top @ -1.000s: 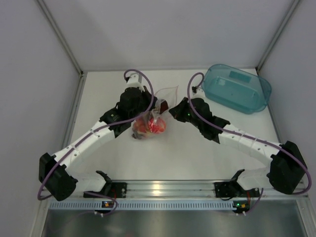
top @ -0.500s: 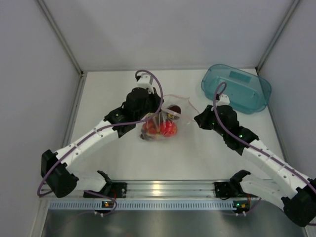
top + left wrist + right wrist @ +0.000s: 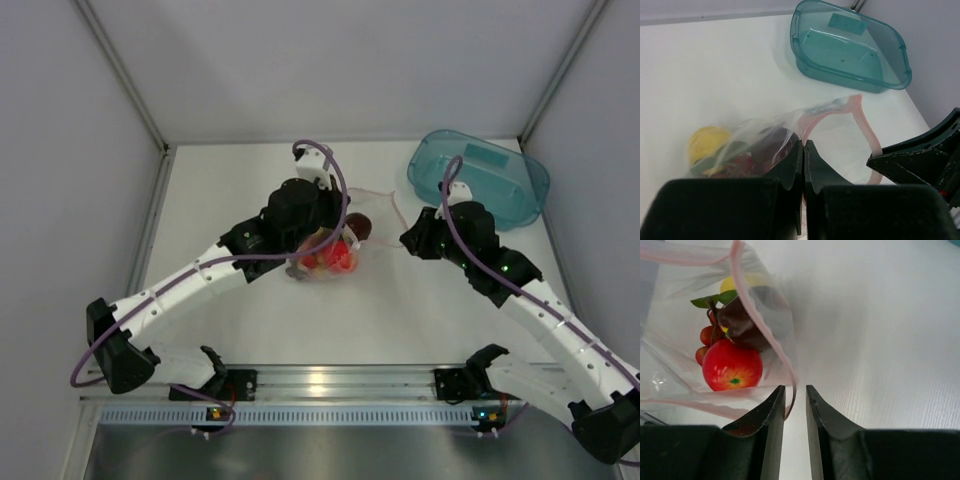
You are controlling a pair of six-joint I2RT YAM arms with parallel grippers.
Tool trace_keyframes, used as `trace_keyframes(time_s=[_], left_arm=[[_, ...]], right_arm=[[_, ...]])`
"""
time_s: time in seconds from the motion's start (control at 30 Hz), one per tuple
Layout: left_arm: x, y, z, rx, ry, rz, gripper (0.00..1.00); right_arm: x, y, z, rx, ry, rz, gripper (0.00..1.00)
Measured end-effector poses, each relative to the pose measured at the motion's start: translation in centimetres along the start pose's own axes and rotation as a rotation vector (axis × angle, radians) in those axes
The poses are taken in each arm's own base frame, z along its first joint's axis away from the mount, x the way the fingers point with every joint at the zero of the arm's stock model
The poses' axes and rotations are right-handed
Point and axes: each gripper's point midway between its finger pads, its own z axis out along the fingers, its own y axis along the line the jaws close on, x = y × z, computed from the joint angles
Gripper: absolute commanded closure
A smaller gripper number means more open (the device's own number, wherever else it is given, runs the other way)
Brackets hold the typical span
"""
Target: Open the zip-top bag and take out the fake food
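Observation:
The zip-top bag (image 3: 330,262) lies mid-table with its mouth pulled wide, and its pink zip strip (image 3: 866,131) forms an open loop. My left gripper (image 3: 338,232) is shut on the bag's near lip (image 3: 804,142). My right gripper (image 3: 404,240) sits at the right side of the mouth. Its jaws stand a narrow gap apart (image 3: 795,387), and the strip (image 3: 771,335) hangs loosely in that gap against the left finger. The fake food is inside the bag: a red apple (image 3: 732,365), a dark smooth fruit, a yellow lemon (image 3: 707,145) and red berries (image 3: 707,335).
A teal translucent tub (image 3: 480,180) stands at the back right, just behind my right arm, and it also shows in the left wrist view (image 3: 850,50). Grey walls enclose the table on three sides. A metal rail runs along the near edge.
My left gripper has carried the bag to the right. My right gripper has swung away to the right and the bag's mouth has spread open between the two.

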Motion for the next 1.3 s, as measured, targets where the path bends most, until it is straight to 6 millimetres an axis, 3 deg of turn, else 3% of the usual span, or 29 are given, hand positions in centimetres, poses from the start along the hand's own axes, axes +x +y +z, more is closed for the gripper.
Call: trace_keyframes(time_s=[0.27, 0.43, 0.57, 0.73, 1.03, 1.3], left_arm=[[0.6, -0.4, 0.6, -0.046, -0.007, 0.002, 1.0], [0.5, -0.4, 0.6, -0.066, -0.019, -0.044, 1.0], [0.5, -0.7, 0.5, -0.076, -0.028, -0.09, 1.0], [0.5, -0.7, 0.5, -0.095, -0.039, -0.127, 1.0], [0.0, -0.2, 0.5, -0.133, -0.067, -0.177, 1.0], [-0.7, 1.0, -0.9, -0.17, -0.112, -0.206, 1.0]], right_arm=[[-3.9, 2.6, -2.7, -0.073, -0.074, -0.011, 0.68], [-5.3, 4.5, -3.2, -0.133, -0.093, -0.001, 0.66], [-6.0, 6.3, -1.2, -0.165, -0.072, 0.013, 0.66], [-5.0, 7.8, 2.5, -0.135, -0.011, 0.024, 0.65], [-2.8, 8.8, 8.1, -0.012, 0.022, 0.046, 0.43], [-1.5, 9.5, 10.2, 0.087, -0.031, 0.043, 0.25]])
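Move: The dark fruit in the open bag lies about 10 cm ahead of the right hand, 12 cm to its left and 8 cm below. The red tomato is about 5 cm ahead of that hand, 13 cm left; the small berries about 9 cm ahead, 16 cm left, both some 9 cm below. From the left hand, already gripping the bag's edge, the dark fruit is some 6 cm ahead, 2 cm right, 11 cm below. Rising 8 cm, the right hand sweeps 12 cm left, forward, then down into the left-held bag, fingers opening wide. ##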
